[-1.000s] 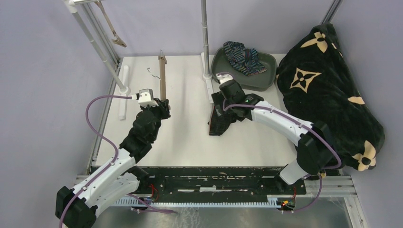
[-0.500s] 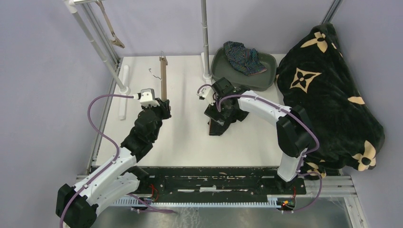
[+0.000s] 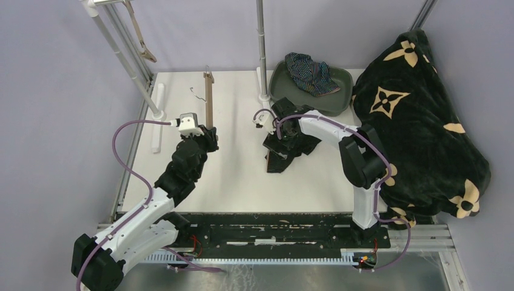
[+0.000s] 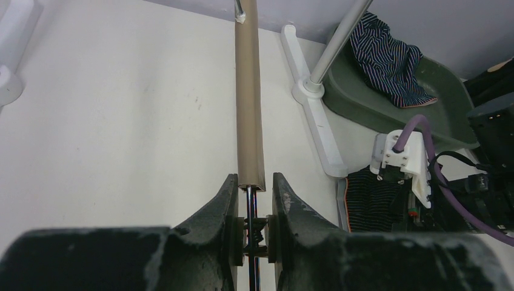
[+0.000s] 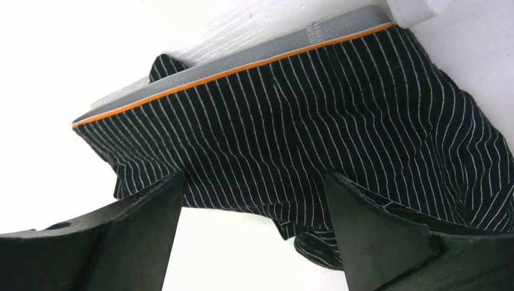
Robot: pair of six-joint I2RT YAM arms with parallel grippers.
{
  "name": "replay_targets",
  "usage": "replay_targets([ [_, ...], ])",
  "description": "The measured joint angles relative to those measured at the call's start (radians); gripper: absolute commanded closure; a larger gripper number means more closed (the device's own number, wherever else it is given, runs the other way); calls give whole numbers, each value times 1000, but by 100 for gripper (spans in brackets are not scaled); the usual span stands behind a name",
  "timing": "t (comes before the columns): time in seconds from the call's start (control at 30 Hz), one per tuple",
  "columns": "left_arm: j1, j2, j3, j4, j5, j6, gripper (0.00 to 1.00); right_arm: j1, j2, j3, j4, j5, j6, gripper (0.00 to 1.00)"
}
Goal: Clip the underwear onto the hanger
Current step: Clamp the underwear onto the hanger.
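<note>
A tan-barred hanger (image 3: 208, 100) is held up over the white table, its bar (image 4: 250, 109) running away from my left gripper (image 3: 208, 137). In the left wrist view that gripper (image 4: 253, 182) is shut on the hanger's metal spring clip (image 4: 256, 227). The black pinstriped underwear (image 3: 280, 159) with a grey and orange waistband lies crumpled mid-table. My right gripper (image 3: 281, 138) hangs over it, open. In the right wrist view its fingers (image 5: 151, 206) straddle the lower edge of the cloth (image 5: 291, 121) without pinching it. Navy striped underwear (image 3: 310, 73) sits in the tray.
A dark green tray (image 3: 339, 104) stands at the back. A big black blanket with tan flowers (image 3: 418, 121) fills the right side. A grey rack post (image 3: 262, 48) and its white base (image 4: 315, 121) rise behind the underwear. White frame poles (image 3: 124, 57) stand at the left.
The right gripper dropped toward the pinstriped underwear, turning as it went; the cloth stayed as it was. The left gripper and hanger stayed still.
</note>
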Motion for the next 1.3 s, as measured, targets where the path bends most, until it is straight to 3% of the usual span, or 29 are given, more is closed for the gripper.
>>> replay_targets([
  [0.33, 0, 0, 0, 0, 0, 0, 97, -5, 103, 56, -3, 0, 12, 8],
  [0.47, 0, -1, 0, 0, -1, 0, 97, -5, 106, 51, 14, 0, 82, 14],
  [0.6, 0, -1, 0, 0, 0, 0, 97, -6, 105, 42, 51, 8, 220, 25],
  [0.97, 0, -5, 0, 0, -1, 0, 97, -10, 56, -55, 209, 117, 719, 30],
  [1.1, 0, -8, 0, 0, -1, 0, 97, -8, 11, -137, 290, 154, 810, 44],
  [1.3, 0, -5, 0, 0, -1, 0, 97, 4, -34, -221, 360, 180, 895, 80],
])
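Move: The underwear lies spread flat almost straight under the open right fingers, its middle about 3 cm below and 1 cm to the right. Its grey waistband is some 4 cm to the left and 1 cm back. The rack foot's middle is about 19 cm ahead and 6 cm left of the hand, and the green bin about 23 cm ahead and 10 cm right. From the left hand, which holds the hanger, the underwear is some 25 cm to the right and 22 cm down. Down about 2.5 cm, edging forward, the right hand sets its wide-open fingertips into the underwear just right of the waistband. Kept low, it turns some 50 degrees counter-clockwise while shifting a centimetre or two left and forward, then closes well over halfway, gathering cloth between the tips. The left hand keeps the hanger still. ##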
